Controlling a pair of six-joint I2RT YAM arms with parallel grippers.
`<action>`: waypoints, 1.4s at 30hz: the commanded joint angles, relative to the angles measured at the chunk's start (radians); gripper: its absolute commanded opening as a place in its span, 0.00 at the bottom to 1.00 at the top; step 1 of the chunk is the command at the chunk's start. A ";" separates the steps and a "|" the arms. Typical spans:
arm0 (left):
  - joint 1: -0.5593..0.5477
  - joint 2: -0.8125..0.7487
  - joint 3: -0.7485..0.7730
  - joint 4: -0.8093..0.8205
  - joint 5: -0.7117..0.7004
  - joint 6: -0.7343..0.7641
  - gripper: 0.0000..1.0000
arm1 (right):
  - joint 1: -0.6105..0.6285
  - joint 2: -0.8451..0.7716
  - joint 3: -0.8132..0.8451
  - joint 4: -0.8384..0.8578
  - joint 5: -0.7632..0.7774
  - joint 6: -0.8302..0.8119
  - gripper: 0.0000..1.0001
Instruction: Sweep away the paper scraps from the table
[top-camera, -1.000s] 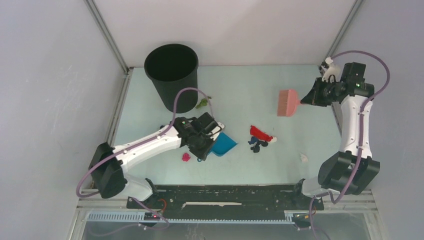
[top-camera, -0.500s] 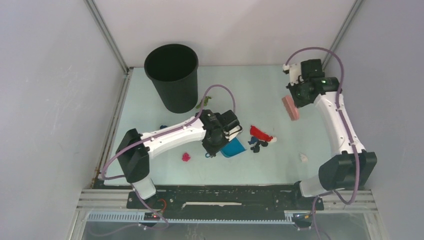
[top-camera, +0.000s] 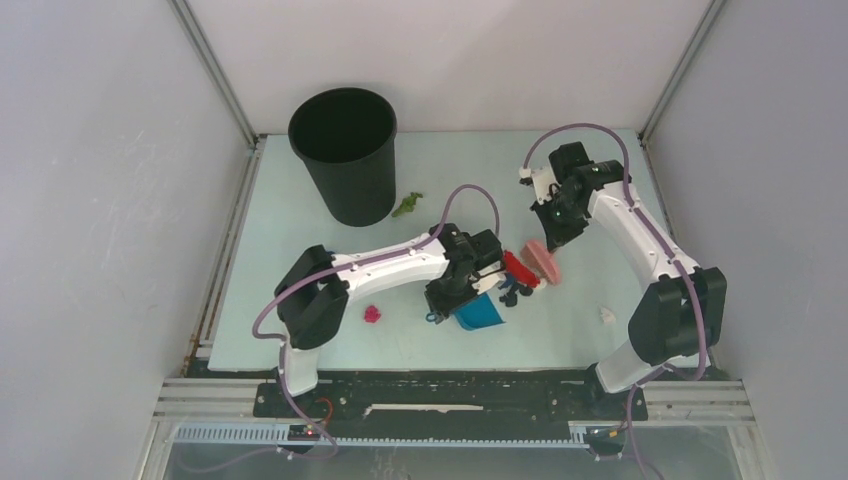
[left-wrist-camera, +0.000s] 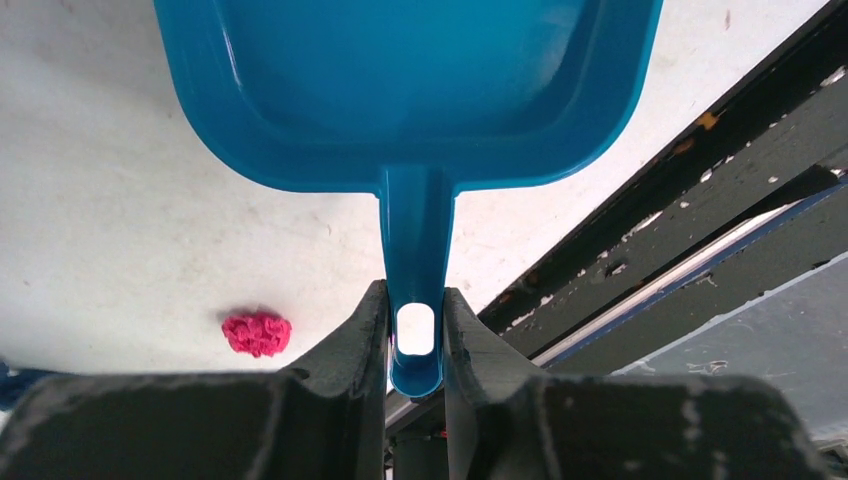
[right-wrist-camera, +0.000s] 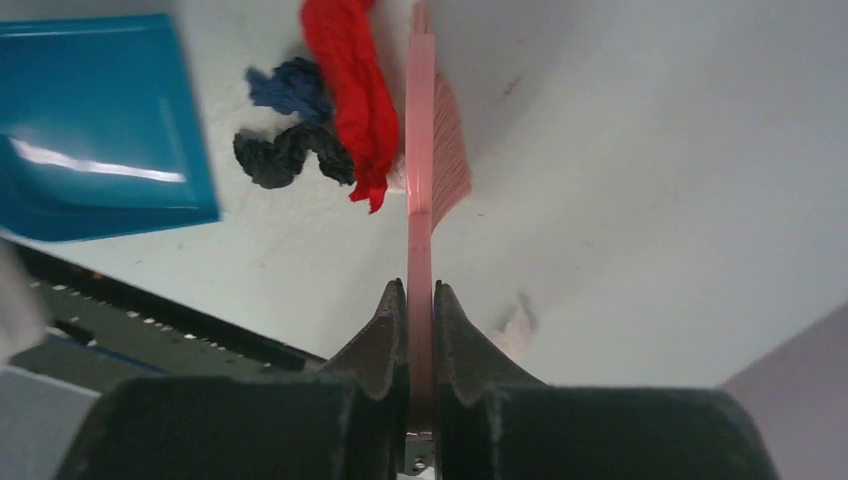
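Observation:
My left gripper (top-camera: 455, 288) (left-wrist-camera: 415, 300) is shut on the handle of the blue dustpan (top-camera: 478, 312) (left-wrist-camera: 410, 90), which lies on the table (top-camera: 290, 240). Just beyond the pan's mouth lie paper scraps: a red twist (top-camera: 517, 265) (right-wrist-camera: 350, 80), a dark blue bit (right-wrist-camera: 290, 88) and a black bit (right-wrist-camera: 280, 155). My right gripper (top-camera: 556, 232) (right-wrist-camera: 420, 290) is shut on the pink brush (top-camera: 543, 262) (right-wrist-camera: 437, 150), whose bristles touch the red twist's right side. A magenta scrap (top-camera: 372, 314) (left-wrist-camera: 257, 332) lies left of the pan and a green one (top-camera: 407, 206) by the bin.
A tall black bin (top-camera: 345, 150) stands at the back left. A pale scrap (top-camera: 607, 315) (right-wrist-camera: 515, 325) lies near the right arm's base. Dark metal rails (top-camera: 450, 392) run along the near edge, close in front of the dustpan. Grey walls close in both sides.
The left arm carried the dustpan rightward up to the scrap pile. The right arm swung the brush in from the far right and brought it down beside the red twist.

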 joint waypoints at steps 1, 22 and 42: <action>-0.004 0.047 0.082 0.017 0.041 0.050 0.00 | 0.020 0.022 -0.013 -0.063 -0.229 0.067 0.00; -0.004 -0.074 -0.094 0.243 -0.038 -0.055 0.00 | -0.088 -0.066 0.043 -0.205 -0.515 0.072 0.00; -0.040 -0.196 -0.266 0.185 0.029 -0.177 0.01 | -0.208 -0.064 0.097 -0.069 -0.425 0.107 0.00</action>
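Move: The upright brush in the right hand has the red scrap about 9 cm to the hand's left and level, some 12 cm below. The black scrap lies 9 cm left and 8 cm back, the white one 3 cm left and 5 cm back, and the dustpan 18 cm left and 13 cm back. From the left hand, already holding the dustpan, the red scrap is 19 cm right and 12 cm ahead, the black one 18 cm right and 6 cm ahead. Right hand sweeps its brush about 7 cm left-and-back, pushing scraps to the left hand's oncoming dustpan, then lifts rightward. ##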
